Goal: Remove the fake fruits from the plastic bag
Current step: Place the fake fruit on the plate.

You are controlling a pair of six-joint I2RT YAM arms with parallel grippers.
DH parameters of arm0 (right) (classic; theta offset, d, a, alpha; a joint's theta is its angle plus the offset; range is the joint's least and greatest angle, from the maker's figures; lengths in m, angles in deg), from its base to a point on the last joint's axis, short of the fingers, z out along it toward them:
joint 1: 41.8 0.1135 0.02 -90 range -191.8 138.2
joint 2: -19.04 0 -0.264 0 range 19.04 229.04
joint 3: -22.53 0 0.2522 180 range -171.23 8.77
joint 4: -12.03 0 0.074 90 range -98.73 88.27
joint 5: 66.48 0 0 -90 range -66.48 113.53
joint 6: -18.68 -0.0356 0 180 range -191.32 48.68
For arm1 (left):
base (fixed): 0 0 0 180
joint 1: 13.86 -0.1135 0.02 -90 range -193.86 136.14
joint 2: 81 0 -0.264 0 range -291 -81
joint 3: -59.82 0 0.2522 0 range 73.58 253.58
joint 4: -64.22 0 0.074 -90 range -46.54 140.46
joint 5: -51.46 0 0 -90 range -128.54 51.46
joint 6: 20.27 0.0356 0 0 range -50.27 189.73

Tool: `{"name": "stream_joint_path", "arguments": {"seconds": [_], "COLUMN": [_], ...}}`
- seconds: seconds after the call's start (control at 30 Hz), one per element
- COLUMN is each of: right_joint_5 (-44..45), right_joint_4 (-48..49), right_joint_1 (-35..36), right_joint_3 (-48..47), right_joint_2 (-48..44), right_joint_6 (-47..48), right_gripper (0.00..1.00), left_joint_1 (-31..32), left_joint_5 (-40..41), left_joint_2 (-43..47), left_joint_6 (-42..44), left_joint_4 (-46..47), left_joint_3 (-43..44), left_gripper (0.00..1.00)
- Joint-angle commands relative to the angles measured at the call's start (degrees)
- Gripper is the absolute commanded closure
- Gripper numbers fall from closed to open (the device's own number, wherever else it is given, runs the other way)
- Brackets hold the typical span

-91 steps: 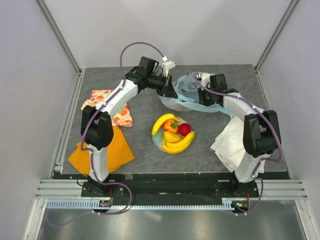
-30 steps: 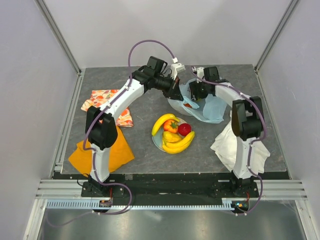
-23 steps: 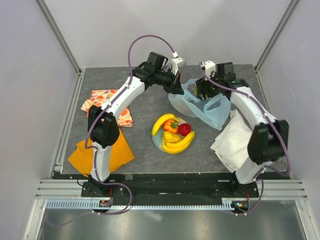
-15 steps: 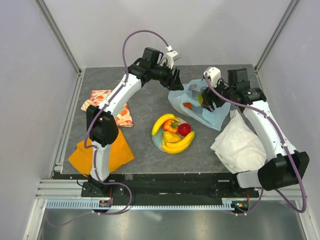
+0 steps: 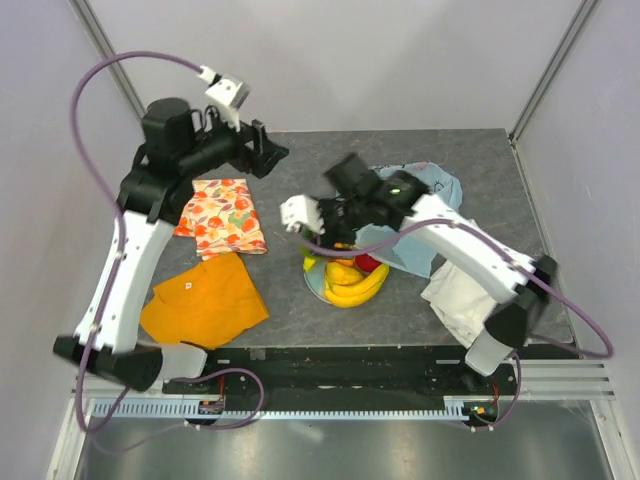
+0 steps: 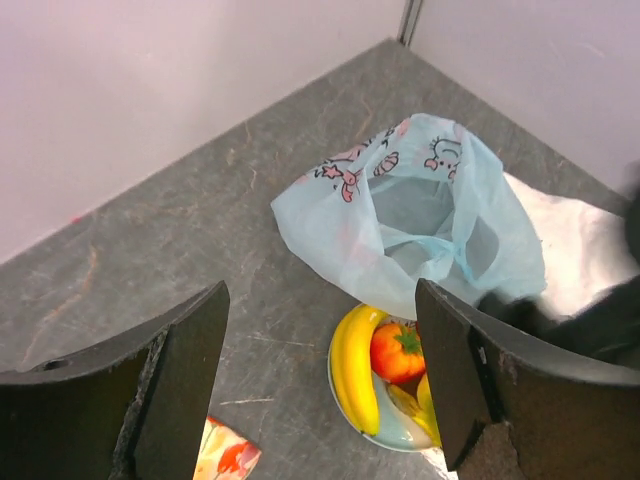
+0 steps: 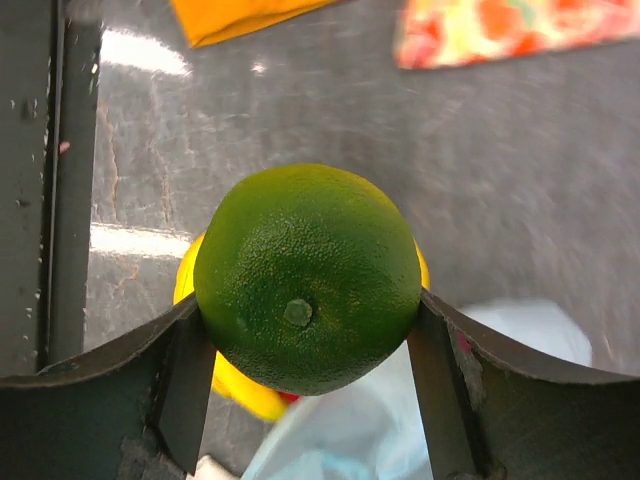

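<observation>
The light-blue plastic bag [image 5: 425,215] lies slack at the back right, and its open mouth shows in the left wrist view [image 6: 425,205]. My right gripper [image 5: 338,228] is shut on a round green fruit [image 7: 305,275] and holds it just above the plate [image 5: 314,285]. Yellow bananas [image 5: 352,290] and an orange-red fruit [image 6: 397,352] lie on that plate. A banana [image 7: 235,385] and the bag [image 7: 380,440] show below the green fruit. My left gripper [image 5: 268,152] is open and empty, raised high at the back left, its jaws wide apart [image 6: 320,295].
A fruit-patterned cloth [image 5: 222,215] and an orange cloth [image 5: 205,300] lie on the left of the table. A white cloth [image 5: 460,290] lies at the right, beside the plate and bag. Walls close the table on three sides.
My right gripper has left the bag and swung left over the plate with the green fruit. My left arm has let go of the bag and lifted up and back to the left.
</observation>
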Motion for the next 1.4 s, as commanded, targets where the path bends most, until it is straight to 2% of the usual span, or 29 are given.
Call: {"name": "stream_joint_path", "arguments": {"seconds": [0.0, 0.1, 0.17, 0.3, 0.5, 0.6, 0.77, 1.03, 1.17, 1.37], "right_joint_5": [4.74, 7.82, 10.89, 15.29, 20.47, 21.98, 21.89, 17.15, 14.95, 10.38], "right_joint_4": [-10.07, -12.90, -14.31, -15.63, -17.21, -17.39, -20.20, -19.06, -16.87, -15.54], "right_joint_1": [6.31, 9.74, 11.85, 14.14, 15.90, 14.42, 6.34, -4.21, -6.51, -5.98], "right_joint_3": [-7.86, -15.15, -16.66, -16.41, -15.88, -16.06, -14.74, -3.76, 0.72, 4.95], "right_joint_2": [13.25, 19.76, 22.48, 24.43, 24.44, 21.45, 16.45, 11.34, 10.02, 7.29], "right_joint_6": [13.90, 18.14, 20.17, 21.23, 20.53, 17.55, 12.80, 8.58, 8.40, 10.15], "right_gripper": [0.37, 0.37, 0.37, 0.37, 0.40, 0.40, 0.41, 0.41, 0.41, 0.41], "left_joint_1": [-2.87, -5.94, -7.27, -10.26, -12.81, -12.90, -12.90, -12.99, -13.34, -14.13], "left_joint_5": [2.62, 2.62, 2.36, 1.57, -0.45, -1.51, -3.35, -5.20, -6.25, -6.52], "left_joint_2": [8.13, 14.55, 17.45, 23.77, 27.04, 27.13, 24.94, 20.54, 19.05, 17.38], "left_joint_6": [2.06, 2.15, 1.98, 1.80, 0.66, 0.48, 0.04, -1.10, -1.36, -1.45], "left_joint_4": [-0.45, -0.19, -0.10, -0.10, 0.16, 0.16, 2.01, 3.42, 3.68, 3.68], "left_joint_3": [-10.55, -16.80, -19.28, -24.81, -28.16, -27.99, -27.20, -25.18, -24.39, -23.16], "left_gripper": [0.18, 0.18, 0.18, 0.18, 0.18, 0.18, 0.18, 0.18, 0.18, 0.19]}}
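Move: The green fruit is already between the right hand's fingers; the plate it is bound for has its centre about 3 cm ahead, 5 cm to the right and 25 cm below. On it, the red fruit lies roughly 4 cm ahead and 11 cm right of that hand, the persimmon 6 cm ahead and 5 cm right, the banana pair 2 cm back and 8 cm right. From the left hand the plate is some 3 cm back, 16 cm right and 41 cm down. The green fruit, still gripped by the right hand, sinks about 12 cm and drifts left towards the plate's left rim while the wrist rolls some 30 degrees until the fingers point almost straight down. The hand then rises a little, swings forward and about 16 cm right across the plate, and dips again close over the red fruit, easing back slightly. The empty, open left hand withdraws left, down and back, away from the plate. ##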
